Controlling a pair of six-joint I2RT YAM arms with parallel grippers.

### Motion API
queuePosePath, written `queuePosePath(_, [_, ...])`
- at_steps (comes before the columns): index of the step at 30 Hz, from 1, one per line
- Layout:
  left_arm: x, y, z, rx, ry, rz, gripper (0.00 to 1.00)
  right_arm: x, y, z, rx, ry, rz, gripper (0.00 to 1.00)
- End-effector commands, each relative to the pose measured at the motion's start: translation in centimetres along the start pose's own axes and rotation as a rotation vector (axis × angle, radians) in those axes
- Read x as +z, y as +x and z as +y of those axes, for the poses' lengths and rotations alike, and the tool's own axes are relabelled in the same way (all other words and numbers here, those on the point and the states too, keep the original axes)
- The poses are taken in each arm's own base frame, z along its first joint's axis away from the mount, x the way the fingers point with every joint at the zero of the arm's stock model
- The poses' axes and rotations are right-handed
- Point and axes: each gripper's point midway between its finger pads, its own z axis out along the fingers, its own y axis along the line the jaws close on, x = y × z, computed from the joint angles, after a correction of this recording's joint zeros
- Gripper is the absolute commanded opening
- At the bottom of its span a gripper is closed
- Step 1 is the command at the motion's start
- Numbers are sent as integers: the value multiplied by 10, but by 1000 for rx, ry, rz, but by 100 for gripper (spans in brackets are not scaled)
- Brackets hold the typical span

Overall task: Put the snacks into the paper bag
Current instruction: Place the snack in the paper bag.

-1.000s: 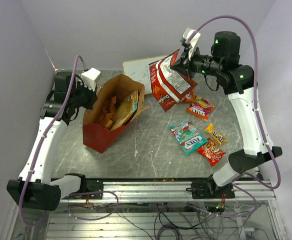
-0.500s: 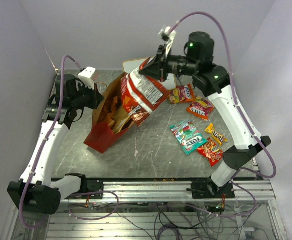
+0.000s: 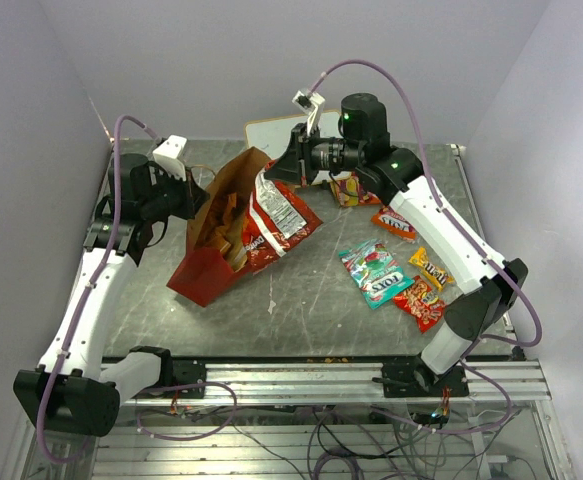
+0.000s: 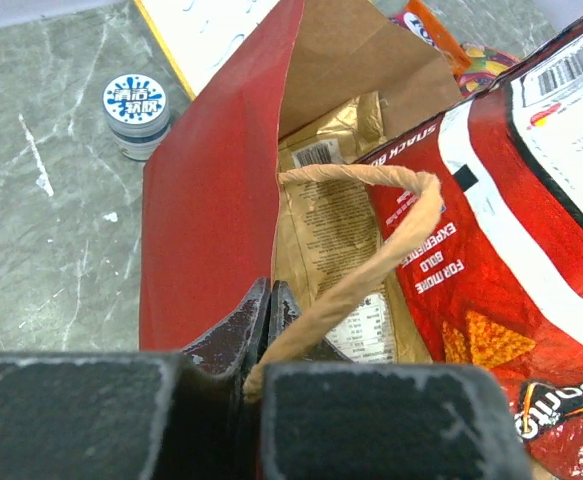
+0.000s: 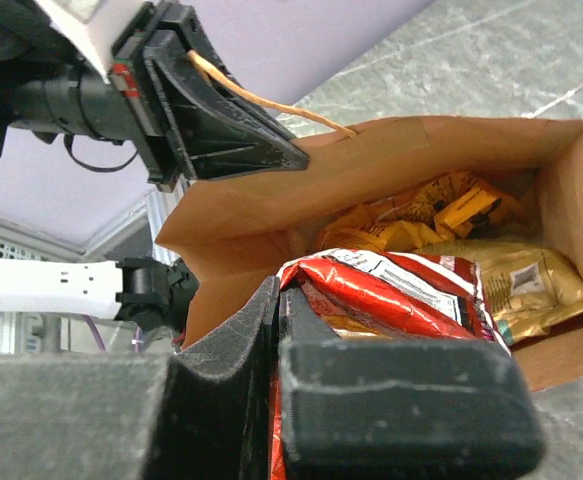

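Observation:
The red paper bag (image 3: 203,272) lies tilted on the table, mouth open toward the back right, with gold and orange packets inside (image 5: 471,215). My left gripper (image 3: 193,188) is shut on the bag's left rim (image 4: 211,250) beside the twisted paper handle (image 4: 361,270). My right gripper (image 3: 289,168) is shut on the top edge of the long red chip bag (image 3: 276,222), which hangs half into the bag's mouth (image 5: 401,290). Several small packets lie on the table at the right: teal (image 3: 375,272), yellow (image 3: 431,268), red (image 3: 421,303) and orange (image 3: 395,223).
A white board (image 3: 271,135) lies at the back, behind the bag. A small round tin (image 4: 135,106) stands on the table left of the bag in the left wrist view. Another packet (image 3: 349,188) lies under my right arm. Purple walls close in on three sides.
My right arm has swung left and down with the chip bag, from above the loose packets to the bag's mouth. My left gripper has kept hold of the bag, which tilted more.

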Motion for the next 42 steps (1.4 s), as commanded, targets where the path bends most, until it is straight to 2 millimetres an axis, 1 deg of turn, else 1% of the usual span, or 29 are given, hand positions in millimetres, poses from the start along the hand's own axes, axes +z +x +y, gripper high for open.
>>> queuePosePath(1, [-3,-12,-20,55,102,-64,7,0,-26,0,28,24,-93,0])
queuePosePath(3, [-3,-9,-22,63,120,-60,7,4,-30,-9,41,59,-103,0])
queuePosePath(5, [-3,-7,-23,70,128,-60,7,5,-38,-14,54,82,-119,0])
queuePosePath(9, [-3,-7,-26,80,147,-65,7,13,-47,-26,89,105,-133,0])
queuePosePath(14, [-2,-6,-27,90,155,-68,7,10,-59,-27,147,40,-158,0])
queuePosePath(16, [-2,-6,-27,87,156,-66,7,9,-61,-31,154,54,-166,0])
queuePosePath(19, [-2,-8,-27,84,157,-70,7,12,-52,-37,199,69,-165,0])
queuePosePath(24, [-2,-10,-26,75,148,-73,7,27,-29,-45,278,108,-133,0])
queuePosePath(28, [-1,-14,-24,70,136,-78,7,41,-6,-43,314,135,-93,0])
queuePosePath(30, [-1,-15,-25,67,138,-80,7,50,3,-38,328,129,-77,0])
queuePosePath(32, [0,-15,-25,62,141,-79,7,58,8,-35,332,120,-68,0])
queuePosePath(35, [0,-14,-24,60,137,-79,7,63,9,-32,332,124,-64,0])
queuePosePath(39, [-1,-14,-24,62,132,-81,7,69,11,-30,377,109,-58,0])
queuePosePath(42, [-3,-14,-24,66,128,-85,7,73,18,-37,393,124,-51,0])
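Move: The right hand already pinches the top corner of the red Doritos pack; the paper bag it is bound for has its middle about 12 cm to this hand's left, 8 cm back and 18 cm below. On the table, some 36 cm below, the whiteboard lies about 20 cm ahead and 5 cm right, and the yellow-orange pack 10 cm ahead and 19 cm right. From the left hand at the bag's rim, the bag's middle is roughly 8 cm right, 3 cm back and 13 cm down. Right hand carries the pinched Doritos forward about 6 cm, then back, left and down some 6 cm into the bag. ##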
